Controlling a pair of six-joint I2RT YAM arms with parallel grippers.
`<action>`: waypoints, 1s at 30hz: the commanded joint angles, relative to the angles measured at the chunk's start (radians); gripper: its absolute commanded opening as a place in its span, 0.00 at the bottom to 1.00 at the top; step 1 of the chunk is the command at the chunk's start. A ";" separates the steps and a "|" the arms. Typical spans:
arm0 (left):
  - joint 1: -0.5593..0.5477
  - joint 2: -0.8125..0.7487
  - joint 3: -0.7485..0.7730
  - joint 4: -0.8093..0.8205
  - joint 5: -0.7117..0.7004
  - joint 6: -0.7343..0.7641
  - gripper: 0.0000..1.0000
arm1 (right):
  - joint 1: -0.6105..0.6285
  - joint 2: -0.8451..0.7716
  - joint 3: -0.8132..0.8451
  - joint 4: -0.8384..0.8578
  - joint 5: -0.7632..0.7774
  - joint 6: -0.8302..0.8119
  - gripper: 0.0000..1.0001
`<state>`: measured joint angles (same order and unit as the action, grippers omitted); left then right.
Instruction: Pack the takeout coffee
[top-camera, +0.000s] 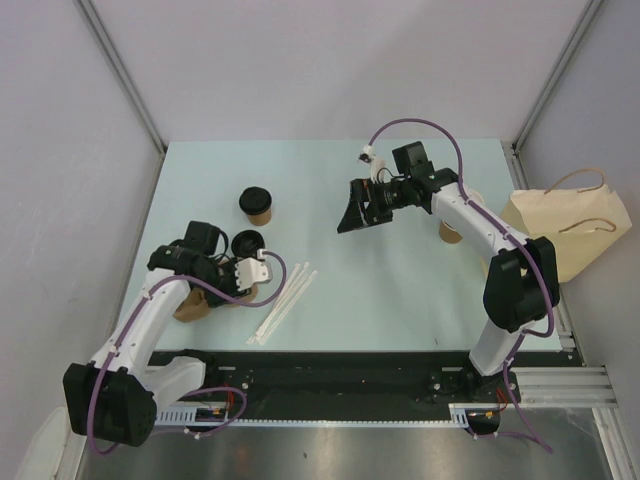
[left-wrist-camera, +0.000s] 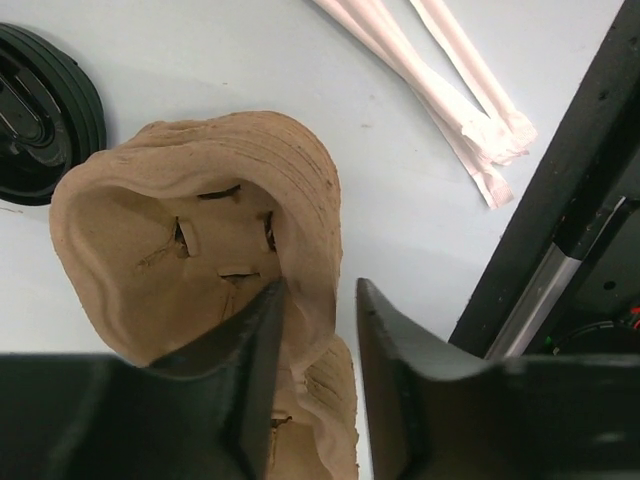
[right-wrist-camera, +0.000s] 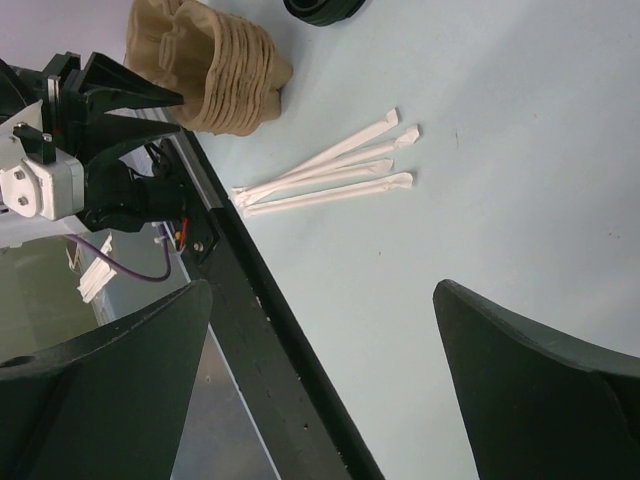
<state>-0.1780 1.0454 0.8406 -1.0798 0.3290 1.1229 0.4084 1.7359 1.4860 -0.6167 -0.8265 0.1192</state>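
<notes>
The takeout coffee (top-camera: 256, 203), a brown paper cup with a black lid, stands upright left of the table's centre, and neither gripper touches it. My left gripper (left-wrist-camera: 320, 290) hangs low at the near left over a stack of brown pulp cup carriers (left-wrist-camera: 200, 220). One finger (left-wrist-camera: 250, 340) is inside the carrier's rim and the other finger (left-wrist-camera: 400, 350) is outside, with a gap still showing beside the wall. My right gripper (top-camera: 352, 215) hovers wide open above mid-table, holding nothing.
A loose black lid (top-camera: 247, 243) lies just behind the carriers. Several wrapped straws (top-camera: 285, 297) lie to their right. A tan cup (top-camera: 450, 233) is half hidden behind the right arm. A kraft paper bag (top-camera: 570, 230) sits at the right edge. The black rail (right-wrist-camera: 270, 330) runs along the near edge.
</notes>
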 joint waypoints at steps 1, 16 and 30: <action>-0.008 0.011 -0.003 0.044 -0.010 -0.015 0.34 | 0.003 0.005 0.008 0.025 -0.005 0.000 0.99; -0.008 -0.025 0.081 -0.028 -0.019 -0.014 0.00 | 0.006 0.005 0.010 0.025 -0.017 0.005 0.98; -0.008 -0.025 0.117 -0.017 -0.028 -0.064 0.02 | 0.035 0.011 0.013 0.041 -0.034 0.013 0.98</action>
<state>-0.1783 1.0351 0.9241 -1.1152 0.2905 1.0821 0.4263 1.7432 1.4860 -0.6144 -0.8341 0.1226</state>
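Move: Reach for the top cup holder of the stack: its middle is about 3 cm ahead of the left fingers, 1 cm left and 4 cm below them. The fingers already straddle the near rim between the wells. The black lids are some 14 cm ahead and 8 cm right, the straws 1 cm ahead and 16 cm right, the lidded cup 23 cm ahead and 9 cm right. From the right hand, that holder is roughly 36 cm left, 11 cm back and 14 cm lower. Shut the left gripper from a bit under half open until it pinches the top holder's near rim at the waist between the two wells, easing barely forward meanwhile. Then lift about 2.5 cm, gently, keeping the pinch and the fingers pointing down with hardly any wrist turn. ##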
